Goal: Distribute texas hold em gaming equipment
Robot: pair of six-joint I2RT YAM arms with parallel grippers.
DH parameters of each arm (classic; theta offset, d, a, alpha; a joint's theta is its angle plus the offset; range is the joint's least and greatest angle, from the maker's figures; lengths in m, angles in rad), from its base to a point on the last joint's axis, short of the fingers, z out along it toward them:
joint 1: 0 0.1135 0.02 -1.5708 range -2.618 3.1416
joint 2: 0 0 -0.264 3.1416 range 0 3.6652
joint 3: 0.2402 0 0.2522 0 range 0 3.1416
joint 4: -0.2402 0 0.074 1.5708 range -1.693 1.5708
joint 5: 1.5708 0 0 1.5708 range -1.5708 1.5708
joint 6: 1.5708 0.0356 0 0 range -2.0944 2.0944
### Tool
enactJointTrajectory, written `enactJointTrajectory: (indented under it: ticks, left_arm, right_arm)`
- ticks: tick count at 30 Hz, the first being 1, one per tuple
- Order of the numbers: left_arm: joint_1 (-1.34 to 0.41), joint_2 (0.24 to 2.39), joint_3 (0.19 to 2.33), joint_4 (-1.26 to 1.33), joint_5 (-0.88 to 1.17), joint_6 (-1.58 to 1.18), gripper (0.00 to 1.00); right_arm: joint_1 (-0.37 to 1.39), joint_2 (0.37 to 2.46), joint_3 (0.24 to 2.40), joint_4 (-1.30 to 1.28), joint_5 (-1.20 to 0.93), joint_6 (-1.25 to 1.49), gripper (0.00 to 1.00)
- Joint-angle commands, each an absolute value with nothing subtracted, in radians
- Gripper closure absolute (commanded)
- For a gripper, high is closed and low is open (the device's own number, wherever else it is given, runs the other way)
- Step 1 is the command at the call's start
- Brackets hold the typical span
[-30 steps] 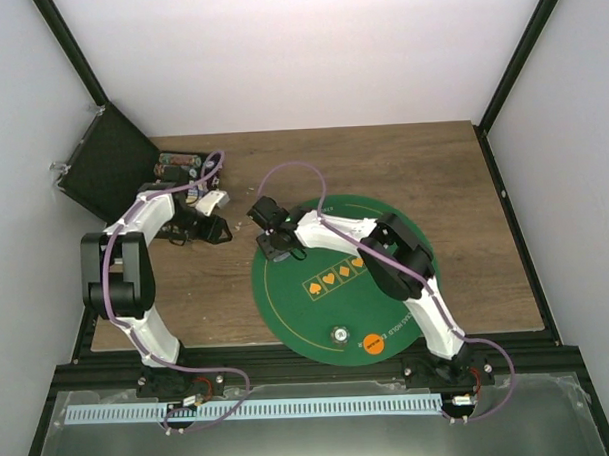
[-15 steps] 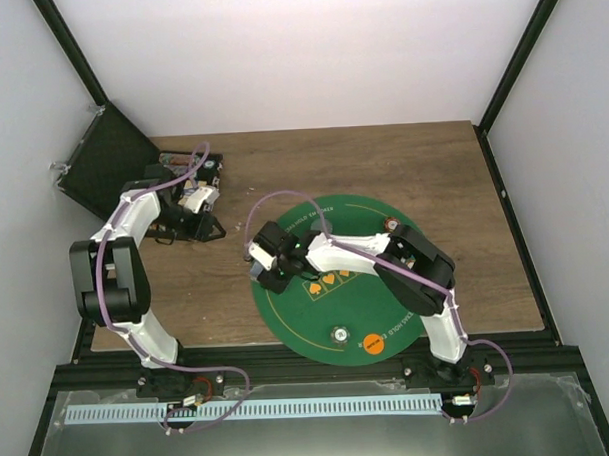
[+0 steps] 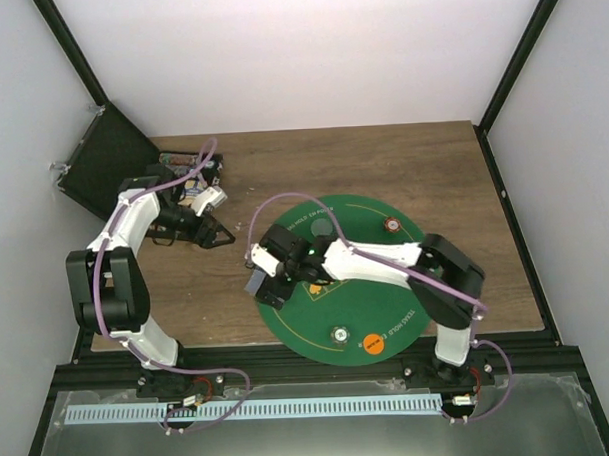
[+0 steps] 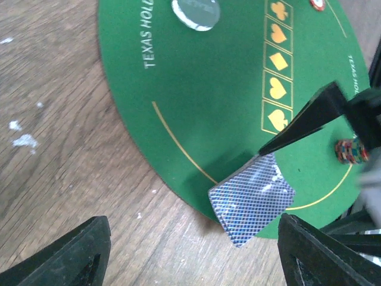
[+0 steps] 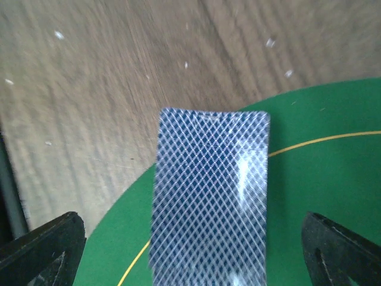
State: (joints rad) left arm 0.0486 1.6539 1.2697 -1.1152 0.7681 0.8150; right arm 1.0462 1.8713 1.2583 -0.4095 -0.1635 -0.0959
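Note:
A deck of playing cards (image 5: pixel 208 202) with blue-grey crosshatched backs lies at the left rim of the round green mat (image 3: pixel 372 301), one corner over the wood (image 4: pixel 253 199). My right gripper (image 5: pixel 193 253) hangs over it, open wide, both fingers well clear of the deck's sides. One right fingertip (image 4: pixel 306 119) shows near the deck's far corner. Left of the mat, my left gripper (image 3: pixel 218 235) is open over bare wood with nothing in it (image 4: pixel 190 262). On the mat are an orange token (image 3: pixel 373 340), pale clear tokens (image 3: pixel 340 334) (image 4: pixel 196 12), a red-and-white one (image 3: pixel 391 225) and a chip stack (image 4: pixel 350 150).
An open black case (image 3: pixel 107 160) leans in the far left corner with a tray of chips (image 3: pixel 187 172) beside it, just behind the left arm. Black frame posts bound the wooden table (image 3: pixel 453 173) on both sides.
My right gripper moved toward the mat's near left rim with the deck and opened, letting it go. The left gripper also opened and rose a little.

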Motion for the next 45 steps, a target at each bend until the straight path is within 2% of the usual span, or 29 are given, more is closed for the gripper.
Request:
enactJointTrajectory:
  ticks: [1,5,8,11,19,27,36,45]
  left_arm:
    - [-0.001,1.624,1.31,-1.21,0.82,1.013,0.2]
    - [-0.127,1.618,1.294,-1.341,0.769,1.254,0.14]
    - [-0.216,1.589,1.227,-1.346,0.721,1.38,0.1]
    - [-0.3,1.535,1.135,-1.272,0.663,1.461,0.01]
    - [-0.488,1.473,0.974,-0.964,0.48,1.45,0.01]
    - [-0.527,1.505,0.931,-0.809,0.426,1.377,0.01]
    - [-0.528,1.578,0.932,-0.852,0.433,1.395,0.01]
    - [-0.528,1.616,0.913,-0.751,0.413,1.354,0.0]
  right_arm:
    - [1.05,1.693,1.212,-0.386,-0.17,-0.063,0.0]
    - [1.015,1.519,1.084,-0.368,-0.182,0.005,0.0]
    - [0.918,1.417,0.997,-0.358,-0.209,0.107,0.0]
    - [0.827,1.34,0.92,-0.351,-0.216,0.211,0.0]
    - [0.775,1.301,0.861,-0.314,-0.225,0.305,0.0]
    - [0.775,1.321,0.852,-0.298,-0.255,0.315,0.0]
    - [0.775,1.322,0.836,-0.302,-0.238,0.325,0.0]
    - [0.775,1.322,0.812,-0.285,-0.247,0.342,0.0]
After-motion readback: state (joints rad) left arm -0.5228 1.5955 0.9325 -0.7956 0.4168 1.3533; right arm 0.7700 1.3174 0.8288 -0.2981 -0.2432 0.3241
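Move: The card deck I am after lies about 12 cm back from my left hand, 12 cm to its right and 12 cm lower. It sits just under my right hand's open fingers, some 4 cm below and 1 cm to the left. From my right hand, the printed spade box is 10 cm right and level, the clear disc 14 cm ahead and 12 cm right, and the chip stack 11 cm back and 15 cm right, all 5 cm down. I clear my right hand off the deck, rising about 9 cm before swinging some 13 cm right towards the spade box, where it waits wide open. Meanwhile my empty left hand sweeps back and right to the deck, overshoots back, eases forward about 4 cm and sinks 10 cm in all, turning clockwise over 50 degrees and opening fully, to come astride the cards without closing. ##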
